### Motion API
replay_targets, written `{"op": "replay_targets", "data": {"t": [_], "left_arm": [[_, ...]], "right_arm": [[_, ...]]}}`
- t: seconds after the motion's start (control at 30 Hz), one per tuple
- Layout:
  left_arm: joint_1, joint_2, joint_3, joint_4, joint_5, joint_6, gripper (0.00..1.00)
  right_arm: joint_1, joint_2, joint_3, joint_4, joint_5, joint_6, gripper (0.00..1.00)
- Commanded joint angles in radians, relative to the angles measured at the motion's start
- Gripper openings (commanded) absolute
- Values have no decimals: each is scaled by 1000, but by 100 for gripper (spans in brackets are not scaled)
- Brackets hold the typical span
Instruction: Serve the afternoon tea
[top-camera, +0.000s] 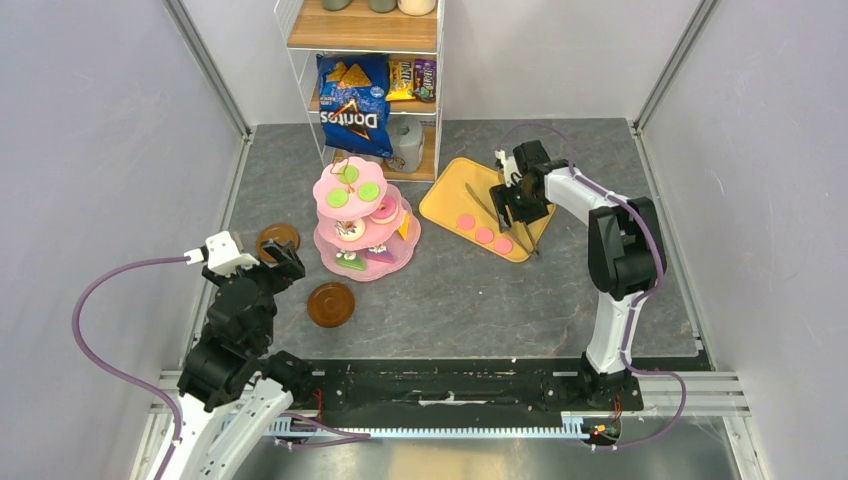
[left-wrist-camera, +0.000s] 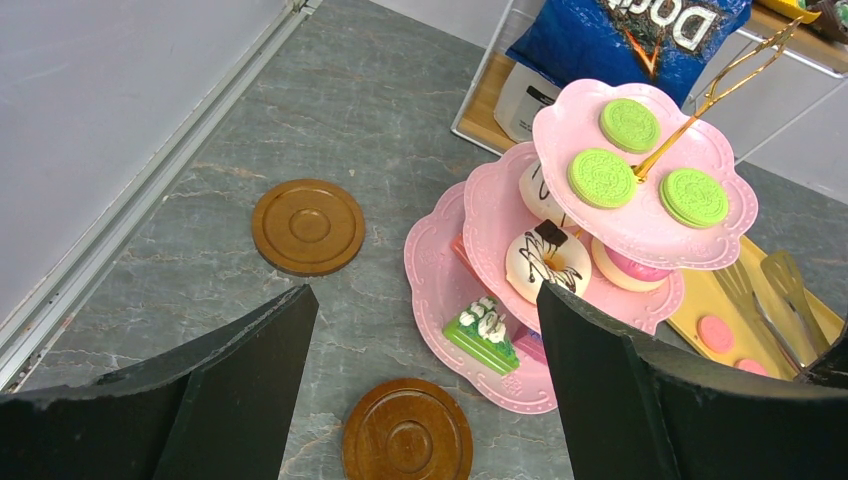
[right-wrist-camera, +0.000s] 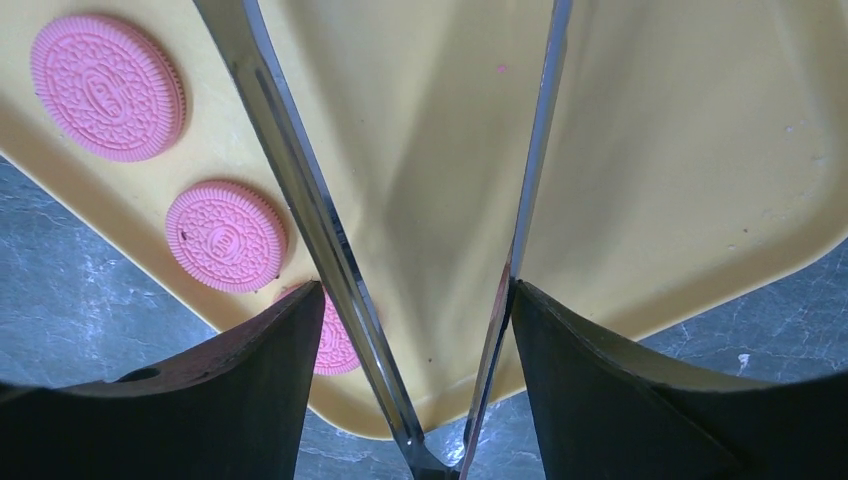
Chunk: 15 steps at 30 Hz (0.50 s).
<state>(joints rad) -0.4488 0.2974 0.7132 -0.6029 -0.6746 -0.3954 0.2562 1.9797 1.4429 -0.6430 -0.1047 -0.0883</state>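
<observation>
The pink three-tier stand holds three green macarons on top, with donuts and cake slices on the lower tiers. In the left wrist view a white donut and a green cake slice show on the stand. Three pink macarons lie on the yellow tray. Two brown saucers sit left of the stand. My left gripper hangs open beside the back one, holding nothing. My right gripper is over the tray, its fingers against both arms of the spread metal tongs.
A wire shelf stands at the back with a blue Doritos bag on it, just behind the stand. The tray's near corner overhangs grey tabletop. Grey walls close in on both sides.
</observation>
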Motion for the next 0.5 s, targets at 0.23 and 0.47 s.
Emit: {"op": "replay_targets", "data": {"t": [0.23,0.47], "left_arm": [[8,19,-4,37,7,-14,89],[9,32,-1,28,2,-25,89]], "right_arm": [[0,-213,15,37,18,150,78],[11,-429,-121,100,-27,341,78]]}}
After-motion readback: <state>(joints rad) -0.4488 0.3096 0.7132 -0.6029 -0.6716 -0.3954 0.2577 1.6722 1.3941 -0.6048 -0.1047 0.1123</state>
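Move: The right hand is low over the tray with its opened fingers on either side of the tongs' arms; the tongs' middle lies about 3 cm ahead, 1 cm left and 1 cm below. The nearest pink cookie is some 4 cm back and 2 cm left, the middle one about 2 cm back and 6 cm left, both roughly 2 cm down. From the left hand the tongs lie about 23 cm ahead, 46 cm right and 24 cm below. Almost straight up, slowly at first and then fast, the right hand climbs about 11 cm away from the tongs and the tray. Its fingers stay open and come free of the tongs' arms, while the wrist tilts some 20 degrees so the fingertips swing forward and a little left, with a slight clockwise turn. ##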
